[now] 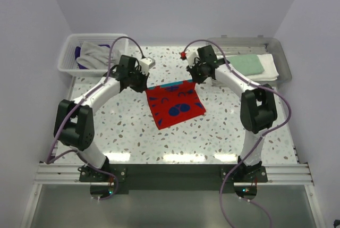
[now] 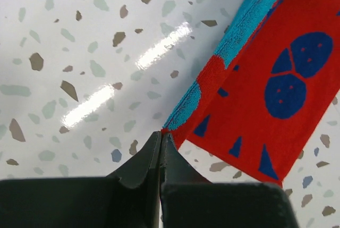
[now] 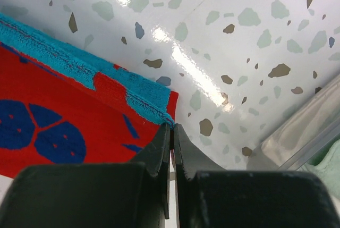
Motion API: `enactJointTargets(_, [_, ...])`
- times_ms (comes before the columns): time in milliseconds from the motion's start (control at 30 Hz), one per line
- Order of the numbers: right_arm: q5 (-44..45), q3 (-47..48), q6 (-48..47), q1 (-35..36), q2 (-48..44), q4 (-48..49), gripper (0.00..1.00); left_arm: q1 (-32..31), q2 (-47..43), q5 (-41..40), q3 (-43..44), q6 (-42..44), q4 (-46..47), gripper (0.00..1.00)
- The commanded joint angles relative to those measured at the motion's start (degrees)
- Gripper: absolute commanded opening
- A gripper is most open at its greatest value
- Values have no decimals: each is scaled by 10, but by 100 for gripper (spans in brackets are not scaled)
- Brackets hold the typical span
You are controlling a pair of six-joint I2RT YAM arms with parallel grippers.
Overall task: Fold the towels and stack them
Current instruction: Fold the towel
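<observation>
The turquoise-and-red patterned towel (image 1: 175, 106) lies mid-table, its far edge raised between both grippers. My left gripper (image 1: 145, 85) is shut on the towel's far left corner; in the left wrist view the jaws (image 2: 161, 135) pinch the turquoise-edged tip of the towel (image 2: 276, 79). My right gripper (image 1: 191, 81) is shut on the far right corner, and the right wrist view shows its tips (image 3: 172, 127) closed on the hem of the towel (image 3: 64, 116). A mint green towel (image 1: 245, 63) lies folded on a white towel (image 1: 268, 68). A grey towel (image 1: 98, 52) and a dark purple towel (image 1: 81, 58) lie crumpled.
A white slatted basket (image 1: 69, 66) at the back left holds the grey and purple towels. A clear grey tray (image 1: 281, 58) at the back right holds the mint and white towels; its edge (image 3: 303, 132) sits just right of my right gripper. Walls enclose the speckled table.
</observation>
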Motion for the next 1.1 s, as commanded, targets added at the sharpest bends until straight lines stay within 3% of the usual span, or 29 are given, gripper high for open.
enactJointTargets(0, [60,-10,-2,-11,-48,18,0,-1,-45,-31,-32,-36,-9,0])
enactJointTargets(333, [79,-70,-13,-11,-97,24,0,-74,-106,-54,-115,-122,-24,0])
enactJointTargets(733, [63,-198,-39,-10,-180,95,0,-83,-141,-37,-166,-176,-25,0])
enactJointTargets(1067, [65,-228,-2,-3,-215,63,0,-91,-170,-1,-217,-231,-18,0])
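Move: Both closed grippers hold the red towel's far corners up, about 10 cm above the table. From the left hand, the towel's near left corner lies some 17 cm back and 6 cm to the right, and the white bin about 22 cm ahead and 29 cm left. From the right hand, the near right corner is roughly 13 cm back and 5 cm right, with the clear bin some 14 cm ahead and 28 cm right. Keep both pinches on the far corners and draw them back over the towel towards its near edge: the left hand about 12 cm, drifting some 4 cm right, sinking slightly and tilting its fingers back towards the base, the right hand about 7 cm and a little right, staying near its height. ##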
